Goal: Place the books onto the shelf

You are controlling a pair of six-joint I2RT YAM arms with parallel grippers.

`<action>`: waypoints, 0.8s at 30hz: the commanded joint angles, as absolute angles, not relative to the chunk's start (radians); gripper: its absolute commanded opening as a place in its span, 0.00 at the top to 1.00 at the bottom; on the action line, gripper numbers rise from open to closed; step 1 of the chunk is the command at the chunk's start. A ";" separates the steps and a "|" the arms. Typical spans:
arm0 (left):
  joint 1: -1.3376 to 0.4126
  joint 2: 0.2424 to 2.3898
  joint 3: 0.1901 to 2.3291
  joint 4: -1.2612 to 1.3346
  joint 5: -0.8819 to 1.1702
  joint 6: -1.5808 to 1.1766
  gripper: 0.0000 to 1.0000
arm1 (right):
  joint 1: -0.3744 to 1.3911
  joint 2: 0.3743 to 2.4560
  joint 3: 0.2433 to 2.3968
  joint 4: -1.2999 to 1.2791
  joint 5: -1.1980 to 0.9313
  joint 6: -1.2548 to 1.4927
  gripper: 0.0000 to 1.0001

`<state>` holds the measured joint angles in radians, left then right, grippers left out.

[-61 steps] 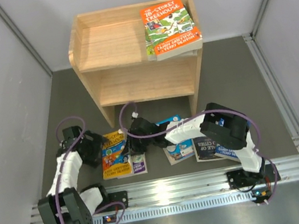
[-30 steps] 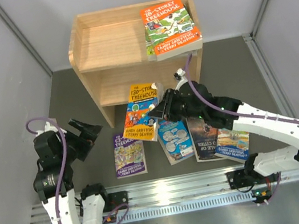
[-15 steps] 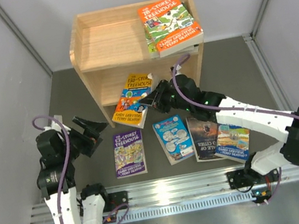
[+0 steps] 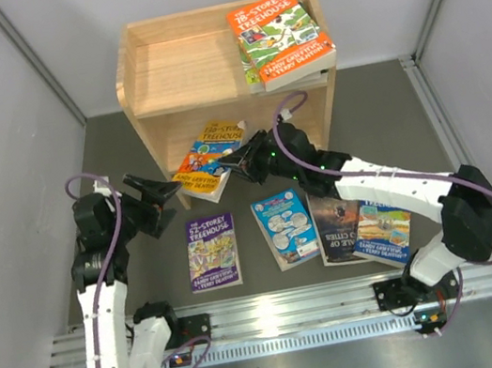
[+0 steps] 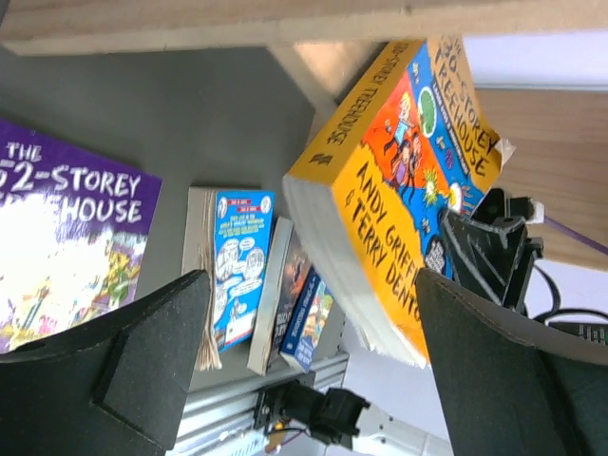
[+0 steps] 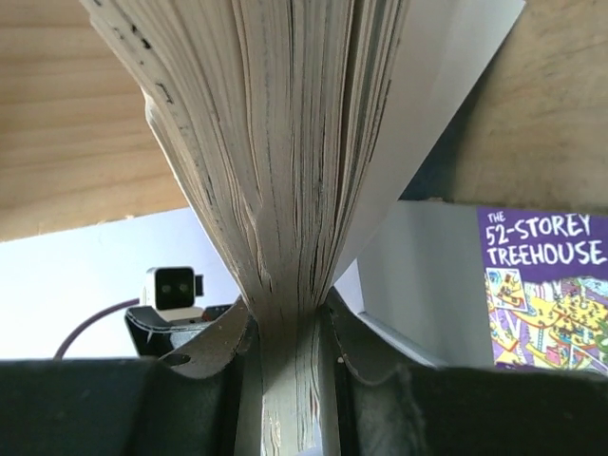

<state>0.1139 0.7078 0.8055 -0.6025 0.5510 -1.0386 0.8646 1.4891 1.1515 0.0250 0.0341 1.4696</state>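
My right gripper point(image 4: 248, 160) is shut on the page edge of a yellow-orange book point(image 4: 211, 157), which hangs tilted at the front of the wooden shelf's point(image 4: 134, 78) lower tier. The right wrist view shows the pages point(image 6: 285, 180) pinched between the fingers point(image 6: 217, 344). My left gripper point(image 4: 158, 193) stands open and empty just left of that book point(image 5: 380, 199), apart from it. A stack topped by an orange-green book point(image 4: 282, 36) lies on the shelf's top right. On the floor lie a purple book point(image 4: 212, 252), a blue one point(image 4: 285, 228) and a dark one point(image 4: 336, 225).
A further book point(image 4: 384, 234) lies on the floor partly under the right arm. Grey walls close in both sides. The metal rail point(image 4: 287, 308) with the arm bases runs along the near edge. The shelf's left leg point(image 4: 172, 183) stands just behind the left gripper.
The right arm has carried the yellow-orange book up to the shelf's lower opening. The left gripper has risen and swung slightly right toward the book, still open.
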 commanded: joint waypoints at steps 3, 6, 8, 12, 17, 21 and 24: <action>0.003 0.805 0.805 -0.396 0.434 -1.115 0.07 | 0.825 1.532 1.181 0.241 -0.032 1.555 1.00; -0.092 0.863 0.811 -0.353 0.359 -1.132 0.09 | 0.816 1.560 1.203 0.253 -0.055 1.566 1.00; -0.143 0.894 0.813 -0.336 0.309 -1.144 0.12 | 0.815 1.575 1.215 0.256 -0.069 1.574 1.00; -0.198 0.904 0.815 -0.331 0.212 -1.175 0.29 | 0.811 1.598 1.221 0.279 -0.110 1.585 1.00; -0.227 0.907 0.830 -0.333 0.140 -1.198 0.61 | 0.810 1.609 1.203 0.314 -0.156 1.592 1.00; -0.247 0.953 0.851 -0.333 0.126 -1.192 0.61 | 0.808 1.614 1.198 0.334 -0.189 1.598 1.00; -0.276 0.974 0.864 -0.331 0.097 -1.200 0.55 | 0.808 1.608 1.193 0.342 -0.207 1.601 1.00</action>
<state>-0.2466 0.9413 0.8387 -0.3454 0.1612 -1.2030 0.7902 1.6264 1.1542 0.1940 -0.0891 1.5562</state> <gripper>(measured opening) 0.432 0.206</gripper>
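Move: The yellow 130-Storey Treehouse book, already in the right hand's grip by its fore-edge, has its middle about 4 cm left of that hand and 2 cm ahead, about level. From the left hand it lies some 10 cm right, 7 cm ahead, about level. The lower shelf space is roughly 15 cm ahead of the right hand, 2 cm right and 7 cm below. The purple 52-Storey book lies about 5 cm back, 7 cm right and 24 cm below the left hand. The yellow book's lower end by the spine is met by the left hand, which reaches about 6 cm forward and 5 cm right and closes from wide open to under half, one finger over the cover, the other at its bottom edge. The right hand keeps its pinch and carries the book about 3 cm forward and 2 cm down under the upper board, tilting slightly. ##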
